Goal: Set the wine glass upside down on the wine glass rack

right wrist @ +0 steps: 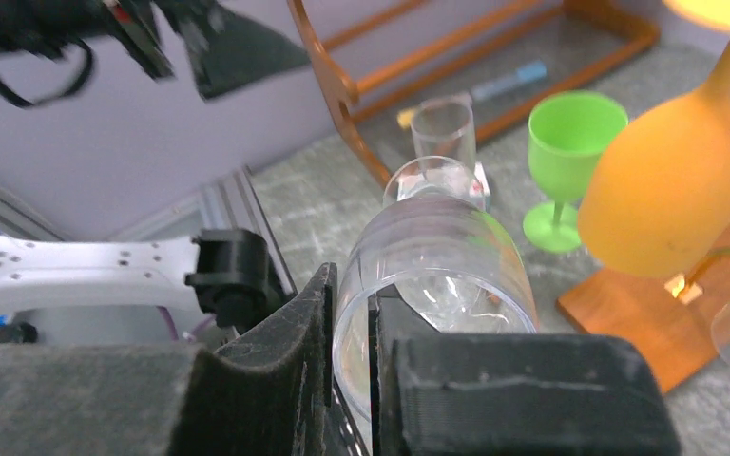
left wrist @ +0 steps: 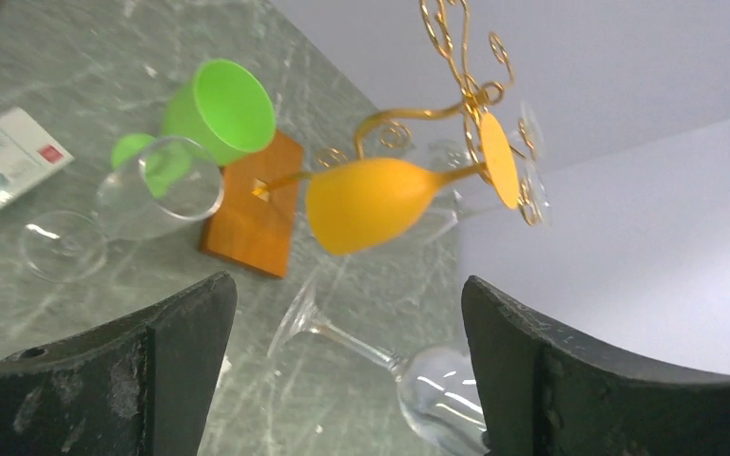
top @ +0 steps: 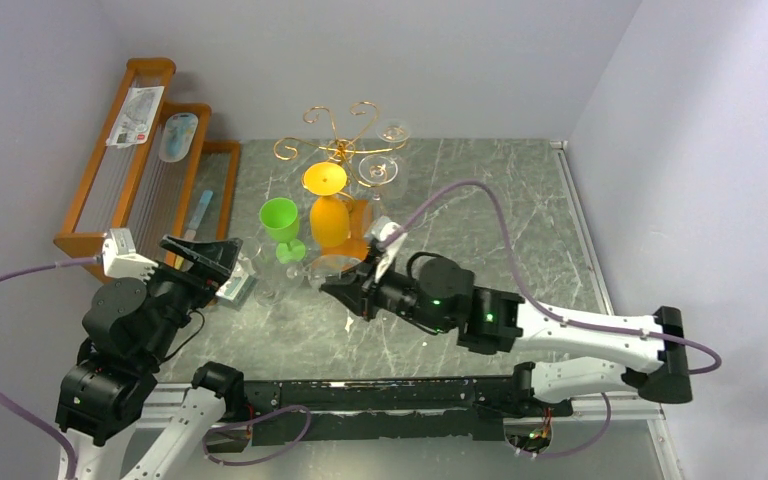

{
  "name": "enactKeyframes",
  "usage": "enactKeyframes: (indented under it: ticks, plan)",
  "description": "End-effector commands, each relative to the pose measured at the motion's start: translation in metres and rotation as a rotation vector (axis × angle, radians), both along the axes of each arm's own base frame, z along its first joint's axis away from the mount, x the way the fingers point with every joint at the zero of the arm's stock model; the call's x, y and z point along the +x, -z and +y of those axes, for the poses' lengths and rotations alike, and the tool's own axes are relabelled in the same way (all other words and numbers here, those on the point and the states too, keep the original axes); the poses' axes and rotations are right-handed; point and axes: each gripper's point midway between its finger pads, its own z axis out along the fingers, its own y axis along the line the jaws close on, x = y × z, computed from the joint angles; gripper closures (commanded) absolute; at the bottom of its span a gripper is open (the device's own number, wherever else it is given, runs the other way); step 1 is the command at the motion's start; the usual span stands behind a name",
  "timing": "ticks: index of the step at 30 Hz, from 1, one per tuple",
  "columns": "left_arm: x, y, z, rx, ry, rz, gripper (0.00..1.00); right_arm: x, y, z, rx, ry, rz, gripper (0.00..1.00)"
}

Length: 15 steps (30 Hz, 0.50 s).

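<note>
The wine glass [right wrist: 437, 252] is clear and lies on its side above the table, its foot pointing away from my right gripper [right wrist: 352, 285]. That gripper is shut on the bowl's rim, one finger inside and one outside. From above, the glass [top: 332, 268] sits just in front of the wine glass rack [top: 345, 130], a gold wire stand on an orange-brown base [right wrist: 665, 313]. An orange glass [top: 328, 215] hangs upside down on the rack. My left gripper [top: 222, 265] is open and empty at the left, looking at the glass [left wrist: 432, 385] across the table.
A green glass [top: 280, 220] stands upright left of the rack's base. Another clear glass [left wrist: 157, 185] stands on the table beside it. Two clear glasses [top: 380, 170] hang on the rack's right side. A stepped wooden shelf [top: 150, 150] fills the back left. A packet [left wrist: 5, 161] lies near my left gripper.
</note>
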Motion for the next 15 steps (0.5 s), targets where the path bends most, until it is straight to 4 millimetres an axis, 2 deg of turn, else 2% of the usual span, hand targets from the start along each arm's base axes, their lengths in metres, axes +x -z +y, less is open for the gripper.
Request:
enactKeyframes:
  ticks: [1,6,11,15]
  plan:
    - [-0.010,-0.001,-0.029,-0.127,0.136,0.035,0.08,-0.005,-0.065,-0.015,0.248,-0.022,-0.132,1.00]
    - [-0.017,-0.019,-0.052,-0.260,0.243,0.022,0.09,-0.009,-0.091,-0.016,0.341,-0.043,-0.218,1.00]
    - [-0.023,-0.035,-0.058,-0.357,0.270,0.020,0.06,-0.007,-0.113,-0.010,0.405,-0.036,-0.297,1.00]
    - [-0.026,-0.041,-0.062,-0.441,0.282,0.028,0.06,-0.008,-0.127,-0.006,0.454,-0.043,-0.349,1.00]
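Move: The wine glass held by its rim in the right gripper has its middle about 11 cm to the left gripper's right, 1 cm ahead and 3 cm below. From that gripper, the green goblet stands some 16 cm ahead, 7 cm right and 26 cm down; the orange goblet hangs about 14 cm ahead, 16 cm right and 12 cm down. From the right gripper, the left one is roughly 16 cm left, 5 cm ahead and 2 cm higher. Bring the left gripper, fingers kept wide open, about 5 cm to the right and slightly up towards the held glass's stem, rolling its left side down and swinging clockwise. Meanwhile keep the right gripper's pinch on the bowl's rim and lift it some 7 to 8 cm almost straight up, tilting its fingertips upward so the glass's foot rises in front of the left gripper. ##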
